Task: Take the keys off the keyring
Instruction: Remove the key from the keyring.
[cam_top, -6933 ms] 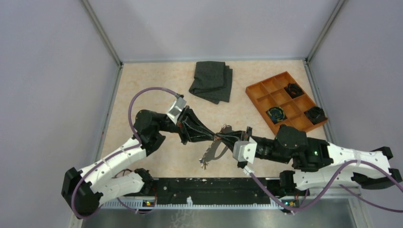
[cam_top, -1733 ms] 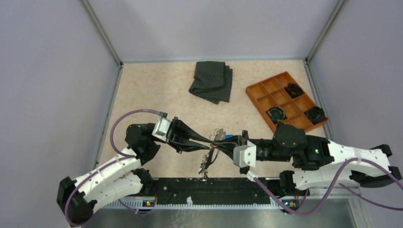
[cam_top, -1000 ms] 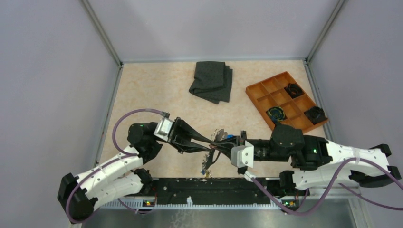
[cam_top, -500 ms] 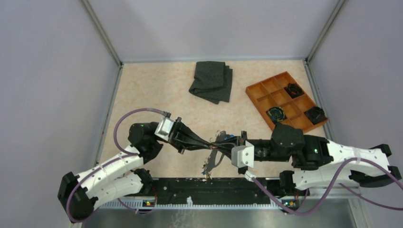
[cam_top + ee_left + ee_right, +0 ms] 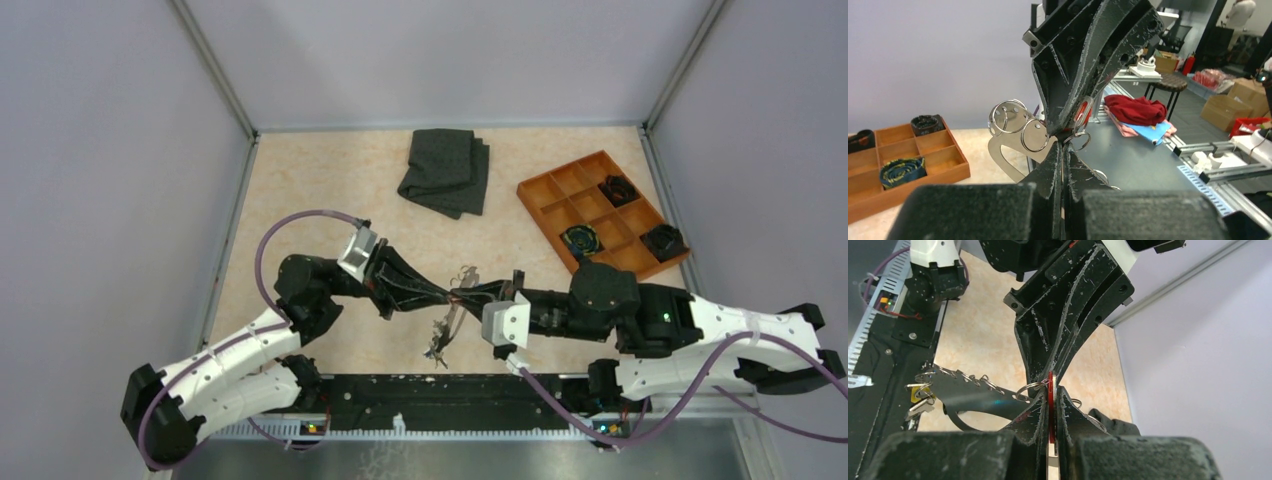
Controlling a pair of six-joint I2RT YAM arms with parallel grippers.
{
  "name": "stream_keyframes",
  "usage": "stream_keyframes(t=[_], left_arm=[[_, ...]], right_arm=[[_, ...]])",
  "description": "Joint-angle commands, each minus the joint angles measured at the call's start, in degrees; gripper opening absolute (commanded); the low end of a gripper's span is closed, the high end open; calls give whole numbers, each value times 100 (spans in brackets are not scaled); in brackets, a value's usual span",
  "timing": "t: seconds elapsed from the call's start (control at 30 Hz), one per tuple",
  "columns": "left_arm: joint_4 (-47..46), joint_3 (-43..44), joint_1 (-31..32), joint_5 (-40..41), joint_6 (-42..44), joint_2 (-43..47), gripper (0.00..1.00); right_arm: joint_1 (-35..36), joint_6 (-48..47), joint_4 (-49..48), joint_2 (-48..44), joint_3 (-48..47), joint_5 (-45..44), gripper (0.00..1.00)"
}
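Note:
In the middle of the table my two grippers meet tip to tip. My right gripper (image 5: 1051, 396) is shut on a red-headed key (image 5: 1050, 390), which stands edge-on between its fingers. My left gripper (image 5: 1063, 146) is shut, its tips pinching a small metal ring (image 5: 1078, 138) of the keyring next to that red key (image 5: 1083, 111). The keyring's pale grey band (image 5: 1007, 151) (image 5: 446, 325) carries more metal rings (image 5: 1009, 117) and hangs down below the grippers. More keys (image 5: 918, 396) dangle at its low end (image 5: 436, 352).
A folded dark grey cloth (image 5: 445, 170) lies at the back. An orange compartment tray (image 5: 560, 195) with black clumps stands at the back right. The black rail (image 5: 440, 388) runs along the near edge, just under the hanging keys.
My left gripper has shut at the ring. Its wrist has lifted and shifted right. The hanging band has swung a little. The right gripper stays shut on the red key.

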State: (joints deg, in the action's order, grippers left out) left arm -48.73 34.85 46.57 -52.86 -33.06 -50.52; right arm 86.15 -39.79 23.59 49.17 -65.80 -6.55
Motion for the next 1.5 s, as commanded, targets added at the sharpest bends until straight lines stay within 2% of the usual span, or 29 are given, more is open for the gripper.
stream_keyframes(t=[0.0, 0.33, 0.73, 1.2, 1.47], left_arm=[[-156, -30, 8, 673, -619, 96, 0], [-207, -159, -340, 916, -1639, 3, 0], [-1055, -476, -594, 1320, -3138, -278, 0], [-848, -459, -605, 1748, -3779, -371, 0], [1, -256, -614, 1822, -3812, -285, 0]], right_arm=[[67, -96, -114, 5, -285, -288, 0], [68, -300, -64, -3, -191, -629, 0], [69, -532, 16, 123, 47, -1130, 0], [68, -826, -56, 402, 312, -1569, 0], [63, -991, -127, 572, 432, -2095, 0]])
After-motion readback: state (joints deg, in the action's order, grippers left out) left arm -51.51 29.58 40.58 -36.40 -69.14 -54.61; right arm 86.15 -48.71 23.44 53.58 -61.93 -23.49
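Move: The left fingers are shut at the small split ring and the right fingers hold the red-edged key, tips almost meeting. The ring sits about 1 cm to the left hand's right, and 1 cm to the right hand's left, level with both. The keyring plate's middle hangs some 3 cm back and 3 cm below the left hand; the other keys dangle about 11 cm back, 2 cm left and 6 cm down from it. Still pinching the ring, the left hand carries it about 7 cm forward and slightly down, rolling some 45 degrees about its fingers so its forward side dips. The right hand keeps its grip on the key and follows roughly 5 cm forward while sinking about 4 cm, its fingertips swinging forward and a little down, so that it ends lower and trails behind the left hand. Both grippers stay shut. ##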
